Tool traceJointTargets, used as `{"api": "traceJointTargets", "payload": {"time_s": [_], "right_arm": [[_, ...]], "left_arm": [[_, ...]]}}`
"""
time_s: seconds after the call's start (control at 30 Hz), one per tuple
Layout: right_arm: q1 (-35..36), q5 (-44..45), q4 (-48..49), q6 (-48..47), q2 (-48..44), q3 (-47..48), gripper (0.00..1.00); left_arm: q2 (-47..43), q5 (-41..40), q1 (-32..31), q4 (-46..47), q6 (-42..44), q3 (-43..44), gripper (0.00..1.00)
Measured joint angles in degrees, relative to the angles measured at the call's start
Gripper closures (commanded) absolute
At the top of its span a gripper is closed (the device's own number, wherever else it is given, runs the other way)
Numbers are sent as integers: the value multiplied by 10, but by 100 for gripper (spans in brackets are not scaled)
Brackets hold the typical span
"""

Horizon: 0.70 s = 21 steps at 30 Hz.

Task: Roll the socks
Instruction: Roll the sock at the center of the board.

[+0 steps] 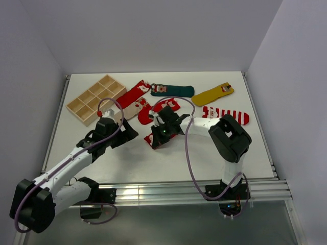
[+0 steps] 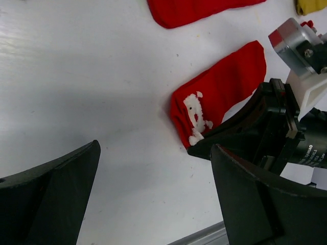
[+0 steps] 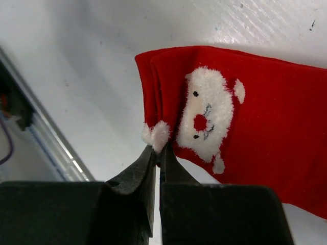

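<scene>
A red sock with a white fuzzy face patch lies flat on the white table. My right gripper is shut on its near edge, pinching the corner by a small white pompom. From above, this sock is mostly hidden under my right gripper. My left gripper hovers just left of the same red sock, jaws wide open with only bare table between them; from above it sits beside the right one. Other socks lie behind: red, beige, dark green, mustard yellow, striped, another red.
A wooden compartment tray stands at the back left. Grey walls close in the table on three sides. A metal rail runs along the near edge, by the arm bases. The right arm's cable loops over the middle.
</scene>
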Motion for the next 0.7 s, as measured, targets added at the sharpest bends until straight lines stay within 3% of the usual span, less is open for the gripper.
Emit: {"api": "traceJointTargets", "payload": {"time_s": [0.3, 0.7], "right_arm": [[-59, -116, 92, 72, 40, -20, 100], [-104, -215, 160, 144, 86, -45, 100]], "left_arm": [[81, 4, -29, 91, -37, -6, 17], [160, 4, -37, 133, -49, -10, 34]]}}
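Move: The half-folded red sock at the board's centre has its middle about 13 cm to the left hand's right, 2 cm ahead and some 9 cm below. The right hand already pinches its near left corner; from there the sock's middle is about 4 cm ahead, 4 cm right and 1 cm down. Another red sock lies 15 cm ahead and 13 cm right of the left hand, the beige sock 14 cm ahead and 1 cm left. The sock's pinched end is turned over by the right hand, which keeps its grip while its wrist rotates some 25 degrees, swinging the fingers back and flatter, and shifts a little forward and down. Meanwhile the left hand sinks about 5 cm and moves right towards the sock's folded end, fingers partly closing; whether they touch it can't be seen. ##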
